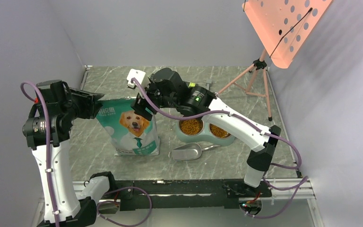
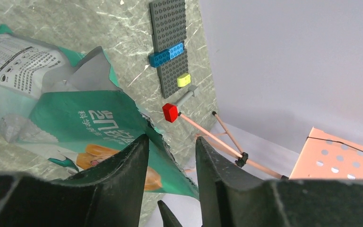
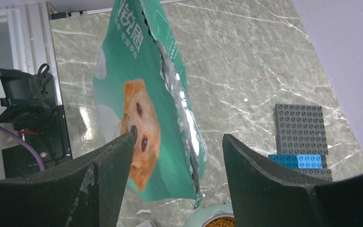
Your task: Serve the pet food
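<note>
The teal-and-white pouch (image 1: 133, 126) with the printed dog stands upright left of centre, its top torn open. Pet food (image 1: 191, 126) fills both bowls of the grey-green twin dish (image 1: 202, 139) to the pouch's right; a little shows in the right wrist view (image 3: 220, 222). A metal scoop (image 1: 187, 152) lies empty in front of the dish. My left gripper (image 1: 98, 101) is open at the pouch's upper left corner, and the torn edge (image 2: 168, 156) runs into the gap (image 2: 171, 138) beside one finger. My right gripper (image 1: 140, 108) hangs open at the pouch top (image 3: 170, 94), with its edge between the fingers.
A grey brick baseplate (image 2: 170, 42) carrying a blue brick lies on the marble table behind the pouch, with a red block (image 2: 170, 112) beside it. A pink tripod (image 1: 255, 75) with a perforated orange board (image 1: 283, 28) stands at the back right. Grey walls close in both sides.
</note>
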You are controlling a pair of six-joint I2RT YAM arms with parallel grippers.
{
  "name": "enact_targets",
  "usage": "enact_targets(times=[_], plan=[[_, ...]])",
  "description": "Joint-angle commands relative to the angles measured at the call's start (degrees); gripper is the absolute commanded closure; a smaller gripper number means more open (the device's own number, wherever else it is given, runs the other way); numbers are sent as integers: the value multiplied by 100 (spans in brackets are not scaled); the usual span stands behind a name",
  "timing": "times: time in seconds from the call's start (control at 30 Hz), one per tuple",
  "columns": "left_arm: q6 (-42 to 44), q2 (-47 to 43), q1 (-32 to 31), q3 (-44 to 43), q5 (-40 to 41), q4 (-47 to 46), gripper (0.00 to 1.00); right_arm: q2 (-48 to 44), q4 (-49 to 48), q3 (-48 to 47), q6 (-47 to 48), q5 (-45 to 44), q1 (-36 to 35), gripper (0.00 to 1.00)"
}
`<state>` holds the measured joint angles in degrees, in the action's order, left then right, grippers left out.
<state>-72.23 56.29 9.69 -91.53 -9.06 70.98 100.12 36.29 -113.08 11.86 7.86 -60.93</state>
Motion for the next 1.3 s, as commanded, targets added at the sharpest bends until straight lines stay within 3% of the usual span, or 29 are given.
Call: enact_targets(times=[0.0, 0.33, 0.43, 0.47, 0.5, 0.53, 0.77, 0.93, 1.13, 1.27], plan=[[33, -67, 41, -164, 176, -304, 52, 57, -224, -354, 115, 196, 45, 27], [163, -255, 41, -339, 85, -358, 30, -10, -32, -667, -25, -129, 64, 23], [394, -403, 41, -469, -12, -480, 26, -201, 55, -693, -151, -462, 63, 18], [513, -461, 41, -509, -71, -527, 25, -292, 102, -701, -203, -602, 63, 11], [617, -529, 41, -560, -121, -565, 24, -405, 125, -695, -281, -858, 63, 2], [766, -603, 41, -620, -149, -653, 23, -549, 125, -648, -391, -1262, 63, 0], [2897, -931, 41, -1073, -11, -2028, 11, -2074, 397, 342, -1314, -4659, 81, 0], [4040, -750, 41, -1313, -44, -2025, 9, -2923, 1473, 899, -2575, -6319, 72, 0], [4660, -703, 41, -1258, 55, -2424, 8, -3927, 2207, 1573, -3588, -6578, 72, 0], [4800, -585, 31, -1425, 139, -2398, 8, -4458, 2033, 1776, -3673, -6604, 72, 0]])
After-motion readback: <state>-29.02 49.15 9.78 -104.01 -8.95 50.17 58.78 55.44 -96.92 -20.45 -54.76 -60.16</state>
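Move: The pet food bag stands between the two hands, upright and folded shut at the top. From the left hand, which is astride its top left corner, its middle is about 8 cm to the right, 2 cm back and some 19 cm down. From the right hand it is about 5 cm to the left, 2 cm back and 17 cm down. The right hand's way out has the bowls some 26 cm right and 8 cm ahead, and the scoop 20 cm right and 4 cm back, both roughly 33 cm below. Open the left fingers fully at the bag's top left corner, then lift the left gripper away about 16 cm, easing back, with its fingers tipping up and its left side rolling up. Raise the open right gripper slightly, then swing it quickly about 34 cm right and up, above the scoop and bowls, opening wide and turning some 70 degrees clockwise to face forward. ##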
